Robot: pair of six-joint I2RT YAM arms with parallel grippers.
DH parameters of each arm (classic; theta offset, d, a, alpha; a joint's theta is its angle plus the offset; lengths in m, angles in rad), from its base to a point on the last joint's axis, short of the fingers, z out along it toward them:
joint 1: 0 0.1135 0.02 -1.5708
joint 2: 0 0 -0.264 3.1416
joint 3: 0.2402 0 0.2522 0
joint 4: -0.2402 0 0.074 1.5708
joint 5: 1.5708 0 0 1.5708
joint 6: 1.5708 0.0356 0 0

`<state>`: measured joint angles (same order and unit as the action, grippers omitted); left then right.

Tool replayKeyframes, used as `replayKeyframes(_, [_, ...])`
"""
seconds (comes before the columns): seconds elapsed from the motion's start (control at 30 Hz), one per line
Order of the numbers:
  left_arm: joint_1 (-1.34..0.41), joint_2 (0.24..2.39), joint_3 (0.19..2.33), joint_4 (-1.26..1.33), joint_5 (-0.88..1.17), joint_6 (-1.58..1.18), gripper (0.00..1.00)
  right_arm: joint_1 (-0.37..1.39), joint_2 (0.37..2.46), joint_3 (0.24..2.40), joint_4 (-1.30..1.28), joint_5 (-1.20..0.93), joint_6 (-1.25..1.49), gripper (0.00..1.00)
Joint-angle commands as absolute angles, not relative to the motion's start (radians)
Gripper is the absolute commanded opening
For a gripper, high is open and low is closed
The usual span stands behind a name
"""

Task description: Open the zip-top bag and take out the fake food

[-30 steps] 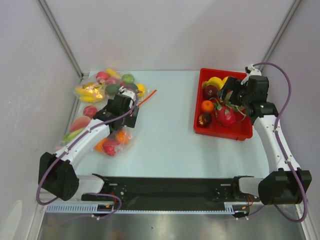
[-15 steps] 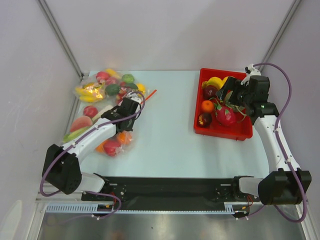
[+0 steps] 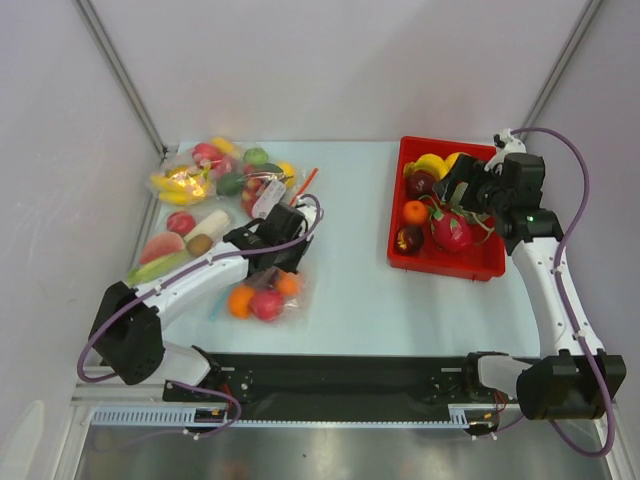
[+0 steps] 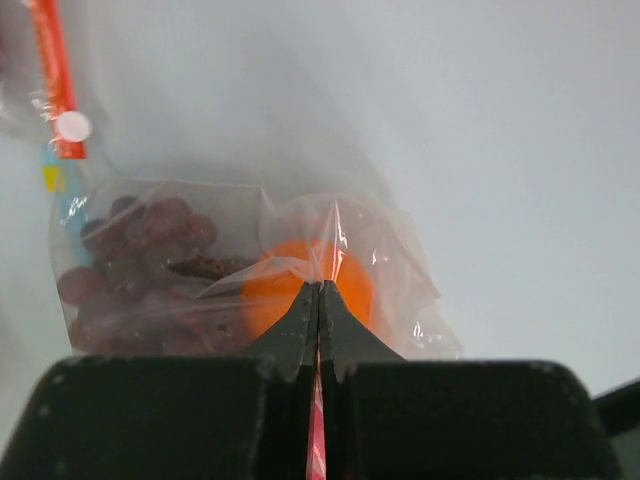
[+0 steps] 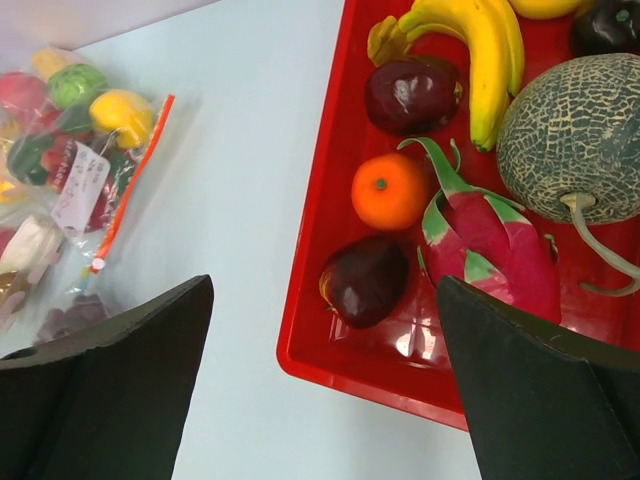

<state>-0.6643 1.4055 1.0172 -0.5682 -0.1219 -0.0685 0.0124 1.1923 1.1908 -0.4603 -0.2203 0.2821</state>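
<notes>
The zip-top bag (image 3: 262, 297) is clear and crinkly and lies on the table left of centre, near the front. It holds orange and red fake food (image 3: 266, 303). In the left wrist view the bag (image 4: 400, 250) shows an orange fruit (image 4: 350, 290) and a dark purple bunch (image 4: 140, 260). My left gripper (image 3: 285, 258) is shut on a fold of the bag's plastic (image 4: 319, 285), with a pink-red sliver between the fingers. My right gripper (image 3: 470, 195) is open and empty, hovering over the red tray's left edge (image 5: 322, 290).
A red tray (image 3: 440, 265) at the right holds bananas, a dragon fruit (image 5: 500, 250), a melon, an orange and dark fruits. Other clear bags of fruit with red zip strips (image 3: 225, 175) lie at the back left and show in the right wrist view (image 5: 90, 150). More fruit (image 3: 170, 245) lies at the left edge.
My left gripper has moved right and toward the front, dragging the bag out of the left pile toward the table's middle. The right arm has barely moved.
</notes>
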Motion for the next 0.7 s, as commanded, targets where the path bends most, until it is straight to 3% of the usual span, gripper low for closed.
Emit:
replayKeyframes(0.0, [-0.725, 1.394, 1.072, -0.428, 0.070, -0.054, 0.00, 0.008, 1.151, 1.181, -0.469, -0.264, 0.270, 1.00])
replayKeyframes(0.2, [-0.787, 1.365, 1.052, -0.419, 0.175, -0.015, 0.00, 0.026, 1.132, 1.120, -0.411, -0.417, 0.291, 0.99])
replayKeyframes(0.47, [-0.787, 1.273, 0.996, -0.544, 0.003, -0.147, 0.00, 0.345, 1.276, 1.161, -0.390, -0.382, 0.275, 0.98])
replayKeyframes(0.67, [-0.787, 1.171, 0.919, -0.578, 0.026, -0.265, 0.00, 0.478, 1.431, 1.175, -0.292, -0.426, 0.331, 0.96])
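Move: Pinched in the shut left fingers by its right-hand side, the grape-and-orange bag has its middle about 6 cm left of that hand, 2 cm back and 4 cm below. From the left hand, the red-zip bag is some 27 cm ahead and 10 cm left. The open right hand has the grape-and-orange bag about 44 cm to its left, 13 cm back and 21 cm below, with the red tray's middle 8 cm ahead, no sideways offset. Sweeping left from over the red tray towards the grape-and-orange bag, the wide-open right hand travels about 18 cm, sinking and drawing back somewhat as it turns some 35 degrees counter-clockwise. The left fingers keep their pinch on the plastic and drag the bag back and right, swinging past to the right before returning partway, while rising slightly and tilting left side down. ##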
